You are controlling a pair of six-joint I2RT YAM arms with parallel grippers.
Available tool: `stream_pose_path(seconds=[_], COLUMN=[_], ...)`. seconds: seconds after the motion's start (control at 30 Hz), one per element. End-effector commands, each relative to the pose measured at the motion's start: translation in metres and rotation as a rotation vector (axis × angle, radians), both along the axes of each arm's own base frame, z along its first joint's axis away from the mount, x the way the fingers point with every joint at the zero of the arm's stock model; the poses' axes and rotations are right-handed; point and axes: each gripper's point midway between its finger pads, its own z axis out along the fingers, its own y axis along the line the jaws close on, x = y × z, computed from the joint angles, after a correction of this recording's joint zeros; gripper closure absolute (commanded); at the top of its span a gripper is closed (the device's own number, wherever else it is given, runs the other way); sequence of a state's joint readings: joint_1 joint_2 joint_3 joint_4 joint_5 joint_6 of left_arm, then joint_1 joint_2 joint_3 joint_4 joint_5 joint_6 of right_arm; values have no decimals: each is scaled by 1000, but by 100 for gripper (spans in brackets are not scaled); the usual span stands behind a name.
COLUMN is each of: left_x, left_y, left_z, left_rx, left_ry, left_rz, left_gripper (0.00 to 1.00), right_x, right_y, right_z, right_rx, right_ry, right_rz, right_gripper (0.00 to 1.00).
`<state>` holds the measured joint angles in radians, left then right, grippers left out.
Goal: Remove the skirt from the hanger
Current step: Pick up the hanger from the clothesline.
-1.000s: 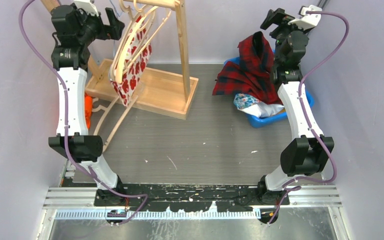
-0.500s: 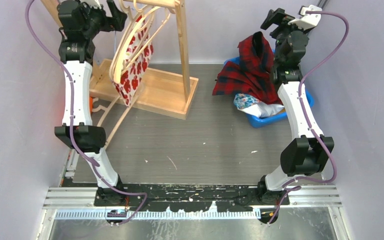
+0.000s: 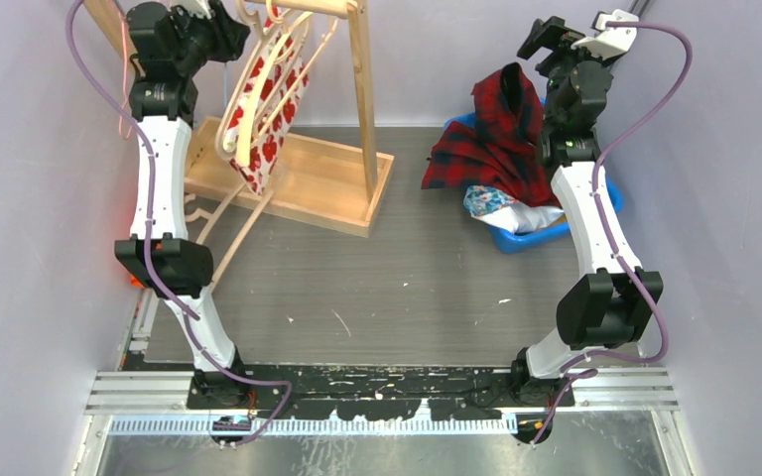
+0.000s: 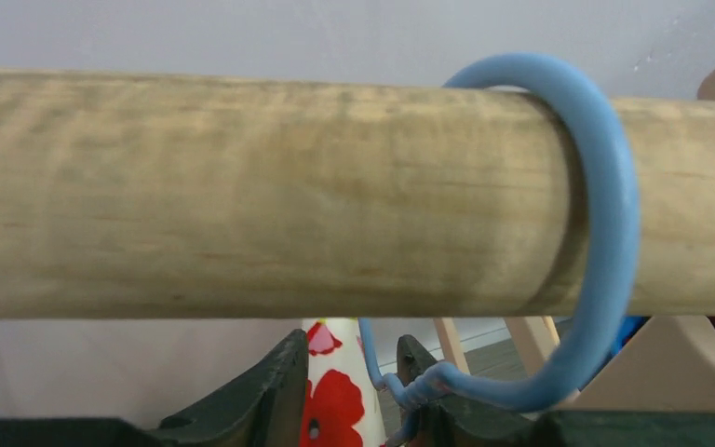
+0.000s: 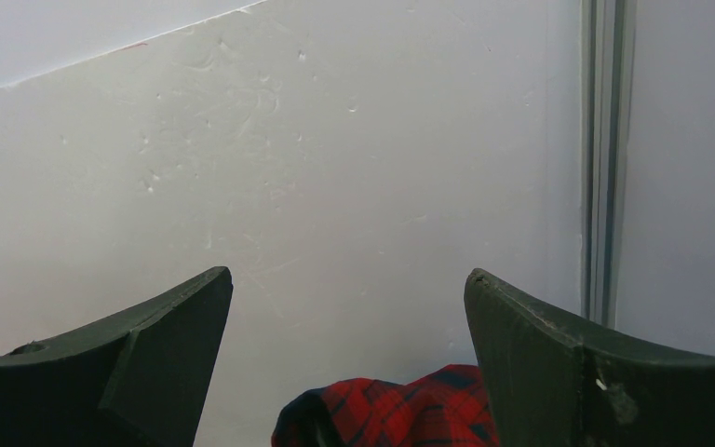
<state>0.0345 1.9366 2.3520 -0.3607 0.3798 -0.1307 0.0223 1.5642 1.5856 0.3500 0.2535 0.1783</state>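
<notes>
The skirt (image 3: 270, 111), white with red flowers, hangs from the wooden rail (image 3: 310, 7) at the back left among pale wooden hangers (image 3: 241, 124). In the left wrist view a blue wire hanger hook (image 4: 607, 233) loops over the rail (image 4: 242, 196), and its twisted neck (image 4: 419, 386) lies against my right finger. My left gripper (image 3: 230, 32) (image 4: 352, 363) sits just under the rail, jaws half narrowed, with the neck and the skirt's top (image 4: 335, 400) between them and a gap left. My right gripper (image 3: 548, 36) (image 5: 349, 289) is raised at the back right, open and empty.
The wooden rack's base tray (image 3: 298, 183) and upright post (image 3: 362, 89) stand at the back left. Loose wooden hangers (image 3: 226, 233) lie on the table beside it. A blue bin (image 3: 531, 236) holds a red plaid cloth (image 3: 496, 129) under my right arm.
My left arm has moved in toward the rail, and its jaws have narrowed around the hanger's neck. The skirt has swung slightly right. The right arm has not moved.
</notes>
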Motion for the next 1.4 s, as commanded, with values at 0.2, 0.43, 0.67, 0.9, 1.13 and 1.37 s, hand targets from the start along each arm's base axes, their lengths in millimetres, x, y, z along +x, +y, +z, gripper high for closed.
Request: stream_pose_path(seconds=[0.2, 0.43, 0.67, 0.9, 1.13, 1.37], left_x=[7, -13, -55, -89, -110, -155], left_y=[-6, -7, -1, 0, 1, 21], left_z=[20, 54, 107, 130, 87, 21], left_rx=[-12, 7, 21, 57, 133, 279], left_ry=[-87, -165, -269, -313, -187, -28], left_rz=[-21, -27, 8, 14, 10, 95], left_gripper=[100, 100, 100, 100, 100, 100], right_x=[-24, -24, -21, -18, -14, -5], right_y=[-3, -4, -2, 1, 4, 12], right_z=[37, 34, 30, 27, 16, -4], right_rx=[-23, -18, 7, 23, 26, 35], right_ry=[-92, -91, -96, -95, -64, 4], right_rz=[-27, -28, -11, 4, 20, 64], right_gripper=[0, 0, 0, 0, 0, 0])
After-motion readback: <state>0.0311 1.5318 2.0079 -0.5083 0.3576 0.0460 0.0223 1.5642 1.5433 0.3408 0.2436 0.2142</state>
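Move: Just beyond the left fingertips, only 1 cm ahead and 1 cm to the right at the same height, is the blue hanger's twisted neck. The clothesline bar crosses about 4 cm above the neck; the skirt hangs with its middle some 18 cm below the hand and roughly 3 cm to its right. Empty wooden hangers hang about 7 cm right, 5 cm nearer the base and 7 cm lower. From the right hand, the neck lies some 58 cm left, about level in reach and height. Shutting the left fingers on the blue hanger's neck after a nudge of about 1 cm forward, the left hand briefly holds there. Keeping its grip, it then lifts nearly 6 cm and draws back past the bar, sinking again to about its old height, some 11 cm nearer the base, with its left side rolled up some 10 degrees. The open right hand sinks about 2 cm. ##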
